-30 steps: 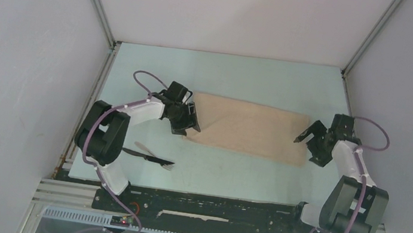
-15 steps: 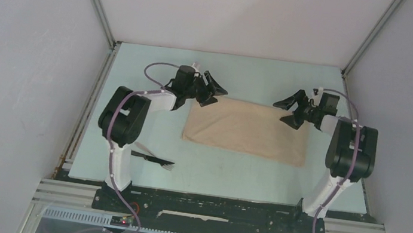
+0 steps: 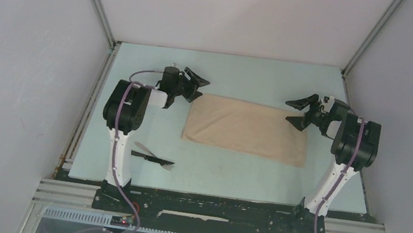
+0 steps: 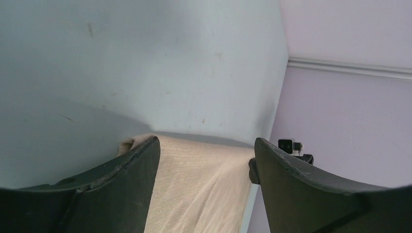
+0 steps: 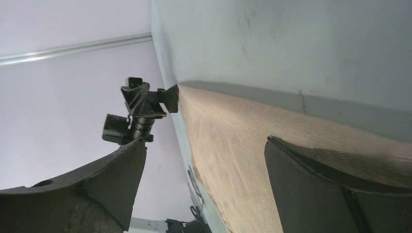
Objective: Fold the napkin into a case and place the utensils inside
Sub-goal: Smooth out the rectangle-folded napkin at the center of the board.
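Observation:
The napkin (image 3: pixel 244 129) lies flat on the table as a tan, folded rectangle; it also shows as pale cloth (image 4: pixel 194 189) below my left fingers and as tan cloth (image 5: pixel 233 145) in the right wrist view. My left gripper (image 3: pixel 200 90) hovers open by the napkin's far left corner, holding nothing (image 4: pixel 206 143). Opposite it, my right gripper (image 3: pixel 290 112) stands open at the far right corner, also with nothing in it (image 5: pixel 206 141). The utensils (image 3: pixel 153 158), dark slim pieces with a pale one, lie on the table near the left arm's base.
The pale blue table (image 3: pixel 226 173) is walled in by grey panels on the left, right and back. A black rail (image 3: pixel 210 207) runs along the near edge, carrying both arm bases. Each wrist view catches the other gripper across the napkin.
Both arms moved away from the napkin's side edges and swung back to its far corners. The left jaws spread wider. The napkin and utensils stayed put.

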### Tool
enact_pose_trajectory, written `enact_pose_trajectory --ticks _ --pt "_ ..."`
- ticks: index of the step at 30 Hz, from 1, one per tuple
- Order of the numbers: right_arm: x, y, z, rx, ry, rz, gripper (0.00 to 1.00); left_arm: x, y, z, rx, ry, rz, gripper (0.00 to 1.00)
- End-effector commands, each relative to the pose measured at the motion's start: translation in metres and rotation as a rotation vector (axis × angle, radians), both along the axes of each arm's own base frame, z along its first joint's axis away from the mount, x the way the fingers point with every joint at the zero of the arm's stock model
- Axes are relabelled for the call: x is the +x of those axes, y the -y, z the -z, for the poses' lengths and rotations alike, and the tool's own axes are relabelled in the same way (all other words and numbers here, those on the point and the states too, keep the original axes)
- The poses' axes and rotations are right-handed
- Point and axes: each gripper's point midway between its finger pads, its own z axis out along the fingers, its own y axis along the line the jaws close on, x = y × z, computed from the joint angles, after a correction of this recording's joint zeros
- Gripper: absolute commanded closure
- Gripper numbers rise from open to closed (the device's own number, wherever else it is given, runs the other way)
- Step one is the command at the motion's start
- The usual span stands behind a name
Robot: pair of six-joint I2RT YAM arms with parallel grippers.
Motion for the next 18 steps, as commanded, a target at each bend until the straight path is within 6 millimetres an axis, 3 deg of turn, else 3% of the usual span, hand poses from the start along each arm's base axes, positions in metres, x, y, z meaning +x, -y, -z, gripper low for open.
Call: enact_pose_trajectory --ticks 1,14,18 --pt "0.012 0.031 0.012 0.019 -0.019 0.095 0.0 0.013 -0.018 0.008 0.009 -0.001 -0.056 0.2" --pt "0.034 0.08 0.01 0.074 -0.023 0.243 0.0 0.024 -0.03 0.021 0.106 -0.018 -0.043 0.2" --pt "0.038 0.092 -0.01 0.075 0.028 0.247 0.0 0.026 -0.032 -0.008 0.173 0.039 -0.008 0.2"
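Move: The folded napkin's far left corner lies right by the left hand, about 2 cm back from it and 3 cm below; the napkin's middle is some 14 cm back and 20 cm to the right of that hand. From the right hand, the far right corner is about 5 cm to the right, level with it and 3 cm below, with the napkin's middle roughly 10 cm back and 19 cm left. The knife and fork lie some 32 cm back and 12 cm left of the left hand. The napkin's far edge stays under the low, wide-open fingers at both ends while the right hand sweeps out along it to the far right corner, about 6 cm right and 3 cm forward, turning some 10 degrees clockwise. The left hand shifts a centimetre left, then eases forward to about 2 cm in all at the far left corner, its fingers staying open. ##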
